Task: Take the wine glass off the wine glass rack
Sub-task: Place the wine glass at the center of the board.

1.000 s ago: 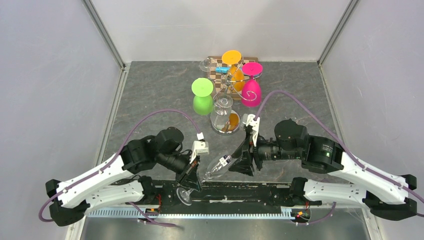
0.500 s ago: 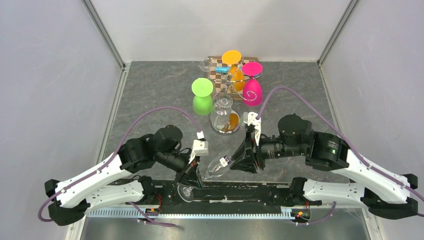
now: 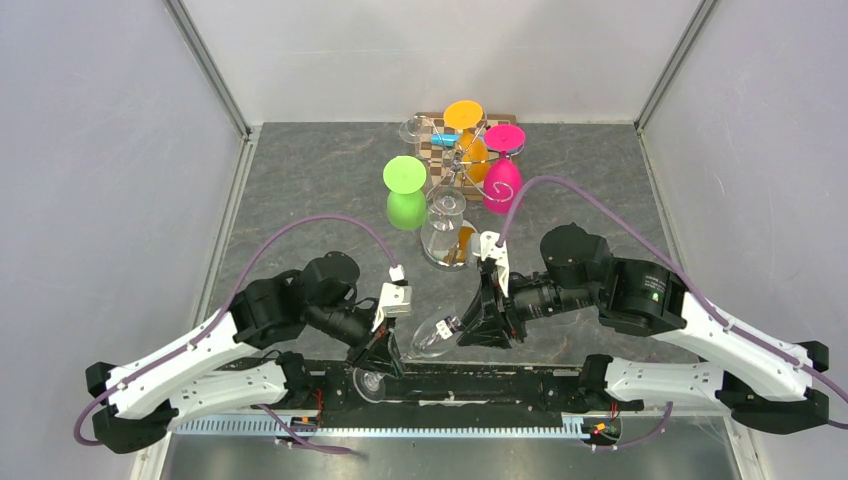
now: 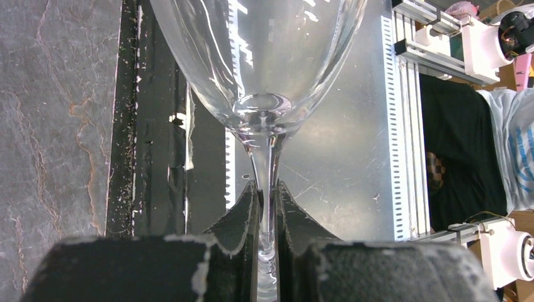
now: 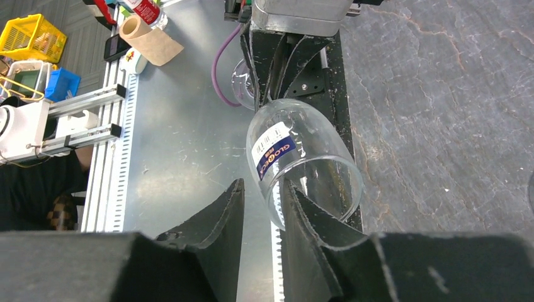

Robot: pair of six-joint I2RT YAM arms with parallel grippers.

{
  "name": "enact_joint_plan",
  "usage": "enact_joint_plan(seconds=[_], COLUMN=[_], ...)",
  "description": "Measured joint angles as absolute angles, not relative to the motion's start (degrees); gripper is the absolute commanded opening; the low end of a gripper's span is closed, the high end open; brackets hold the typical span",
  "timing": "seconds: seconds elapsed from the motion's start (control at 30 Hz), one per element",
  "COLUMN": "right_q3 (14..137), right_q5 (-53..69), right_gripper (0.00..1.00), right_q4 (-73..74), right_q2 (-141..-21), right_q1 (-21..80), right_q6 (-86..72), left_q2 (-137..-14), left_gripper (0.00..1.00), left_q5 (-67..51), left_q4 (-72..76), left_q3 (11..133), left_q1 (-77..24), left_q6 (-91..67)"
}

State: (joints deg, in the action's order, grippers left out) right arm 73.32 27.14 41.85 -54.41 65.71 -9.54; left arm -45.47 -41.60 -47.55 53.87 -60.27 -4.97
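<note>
A clear wine glass (image 3: 432, 335) lies tilted in the air near the table's front edge, its foot toward the arm bases. My left gripper (image 4: 267, 189) is shut on its thin stem (image 4: 269, 167), with the bowl (image 4: 264, 56) pointing away from the camera. My right gripper (image 5: 262, 182) straddles the bowl's rim (image 5: 302, 157). One finger (image 5: 308, 214) is inside the bowl and the other stands outside with a small gap, so it is open. The chrome wine glass rack (image 3: 455, 165) stands at the back centre, well away from both grippers.
On the rack hang a green glass (image 3: 405, 190), a pink one (image 3: 502, 170), an orange one (image 3: 465, 130) and clear ones (image 3: 445, 215). A checkered board (image 3: 432, 145) lies under it. Black rail and metal plate (image 5: 182, 145) run beneath the held glass.
My right gripper has stayed at the glass's bowl and its jaws have narrowed around the rim. The left gripper has kept its hold on the stem, shifting slightly.
</note>
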Motion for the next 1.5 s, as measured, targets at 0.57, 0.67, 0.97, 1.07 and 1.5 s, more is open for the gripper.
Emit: enact_joint_plan(seconds=[0.57,0.67,0.97,1.07,1.5], right_q3=[73.93,73.91,73.91,73.76,73.03], right_q5=[31.05,31.27,30.87,29.78,15.03], right_gripper=[0.0,0.0,0.0,0.0,0.0], right_q4=[42.13,42.15,43.88,45.19,52.97], right_q2=[-54.94,-54.94,-55.0,-55.0,-55.75], right_q1=[65.65,65.65,65.71,65.71,65.71], right_q6=[-8.14,-7.97,-7.57,-7.4,-7.44], left_q2=[-45.8,-45.8,-45.74,-45.3,-42.09], left_gripper=[0.17,0.28,0.51,0.54,0.53], left_q5=[-42.0,-41.8,-37.93,-36.36,-22.7], left_q4=[-46.52,-46.06,-43.22,-42.89,-41.85], left_q3=[53.65,53.32,53.17,53.17,52.99], left_q1=[-60.51,-60.51,-60.51,-60.51,-60.51], left_q6=[-1.43,-1.39,-1.48,-1.48,-1.67])
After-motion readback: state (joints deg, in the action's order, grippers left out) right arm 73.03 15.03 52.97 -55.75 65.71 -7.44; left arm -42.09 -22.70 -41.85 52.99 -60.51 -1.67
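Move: The left hand still grips the wine glass by its stem; the glass's middle is some 5 cm to its right, 2 cm ahead and 3 cm up. From the right hand, whose open fingers straddle the rim, that middle lies about 9 cm left, 4 cm back and 5 cm down. The rack stands roughly 28 cm straight ahead of the right hand, its hanging clear glass about 25 cm ahead and 3 cm left, both some 12 cm lower. Right fingers pinch the rim, left release the stem; right sinks about 5 cm, left goes 6 cm forward. ##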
